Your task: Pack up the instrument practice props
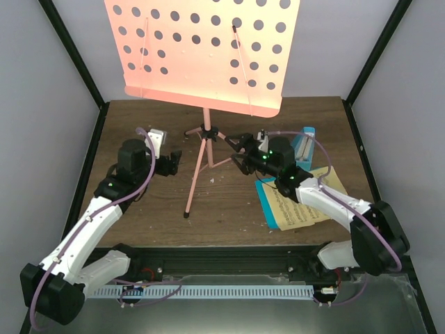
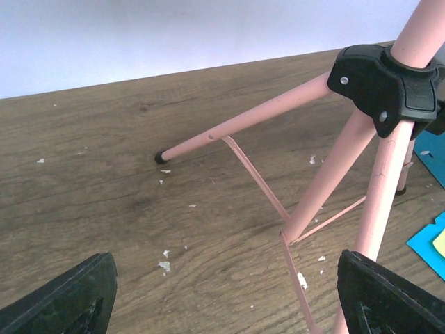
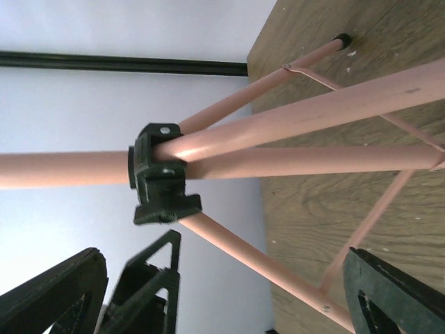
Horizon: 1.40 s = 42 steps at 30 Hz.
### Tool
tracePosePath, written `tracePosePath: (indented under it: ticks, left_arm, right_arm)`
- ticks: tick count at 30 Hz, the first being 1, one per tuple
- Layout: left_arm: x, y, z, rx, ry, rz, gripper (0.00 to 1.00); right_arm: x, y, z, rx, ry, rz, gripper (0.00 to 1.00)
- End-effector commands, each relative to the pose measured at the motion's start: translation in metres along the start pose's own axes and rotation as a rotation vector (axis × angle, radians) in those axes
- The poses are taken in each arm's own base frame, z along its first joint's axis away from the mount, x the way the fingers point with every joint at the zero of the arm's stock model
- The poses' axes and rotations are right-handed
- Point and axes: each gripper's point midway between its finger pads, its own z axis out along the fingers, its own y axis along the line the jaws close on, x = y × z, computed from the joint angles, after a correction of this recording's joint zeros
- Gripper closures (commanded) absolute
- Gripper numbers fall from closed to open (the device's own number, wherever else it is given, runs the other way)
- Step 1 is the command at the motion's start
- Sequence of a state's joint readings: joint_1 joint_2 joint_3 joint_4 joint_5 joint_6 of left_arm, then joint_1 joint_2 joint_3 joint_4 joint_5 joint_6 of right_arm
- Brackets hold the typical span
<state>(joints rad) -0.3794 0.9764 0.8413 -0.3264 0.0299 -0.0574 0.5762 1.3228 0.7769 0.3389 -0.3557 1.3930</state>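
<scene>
The salmon-pink music stand [image 1: 202,149] stands upright mid-table on its tripod, its hole-punched desk [image 1: 201,49] at the top of the view. My left gripper [image 1: 172,161] is open just left of the tripod; in the left wrist view [image 2: 229,292] the legs [image 2: 327,177] and black hub [image 2: 382,80] lie ahead to the right. My right gripper [image 1: 240,149] is open just right of the hub; in the right wrist view [image 3: 226,299] one leg [image 3: 264,261] crosses between its jaws without touching them. Blue and yellow music sheets [image 1: 295,202] lie under my right arm. The blue metronome [image 1: 304,145] stands behind it.
The wooden table [image 1: 146,209] carries small white flecks. Black frame posts [image 1: 73,52] and pale walls enclose it on the left, right and back. A black rail [image 1: 229,263] runs along the near edge between the arm bases. The left gripper's finger [image 3: 149,285] shows in the right wrist view.
</scene>
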Motion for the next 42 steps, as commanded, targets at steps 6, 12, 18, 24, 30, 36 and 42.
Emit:
tracePosePath:
  ticks: [6,12,18,24,30,36,42]
  left_arm:
    - [-0.004,0.004,-0.001,-0.022,-0.026,0.016,0.12]
    - [-0.004,0.005,-0.002,-0.023,-0.028,0.017,0.12]
    - [-0.005,0.004,-0.002,-0.02,-0.029,0.015,0.12]
    - [-0.007,0.005,-0.005,-0.025,-0.04,0.019,0.12]
    - [-0.007,0.005,-0.005,-0.027,-0.041,0.019,0.12]
    - [-0.008,0.006,-0.005,-0.03,-0.043,0.02,0.12]
    - [-0.007,0.004,-0.004,-0.018,-0.04,0.017,0.12]
  right_arm:
    - [-0.004,0.051,0.03,-0.138,-0.017,0.103,0.19]
    - [-0.002,0.056,0.044,-0.148,-0.01,0.11,0.37]
    - [0.001,0.054,0.049,-0.14,-0.011,0.134,0.46]
    - [0.006,0.052,0.052,-0.138,-0.007,0.147,0.51]
    - [0.004,0.05,0.052,-0.131,-0.027,0.15,0.61]
    - [0.003,0.053,0.053,-0.14,-0.036,0.146,0.72]
    - [0.002,0.051,0.05,-0.134,-0.06,0.149,0.66]
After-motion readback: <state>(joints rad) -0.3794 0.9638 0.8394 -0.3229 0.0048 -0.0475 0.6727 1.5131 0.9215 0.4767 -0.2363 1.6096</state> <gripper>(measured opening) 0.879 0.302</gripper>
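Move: The right hand, open and empty, has the black clamp of the pink music stand roughly 6 cm to its left, 5 cm ahead and about 3 cm higher. The foot of the stand's near leg is some 14 cm back and 15 cm to the left, about 22 cm below. On the table to its right, the blue metronome stands about 22 cm off and 5 cm ahead, the sheet music 22 cm off and 9 cm back. From the left hand, the clamp lies about 8 cm ahead and 9 cm right, slightly above. The right fingertips come up around the lower, knobbed part of the stand's black clamp, though a firm pinch can't be made out. The hand goes about 5 cm left, with some 2.5 cm forward and 2 cm up, mostly early on, rolling about 10 degrees so its left side rises. Meanwhile the fingers close from nearly wide open to about a third. ##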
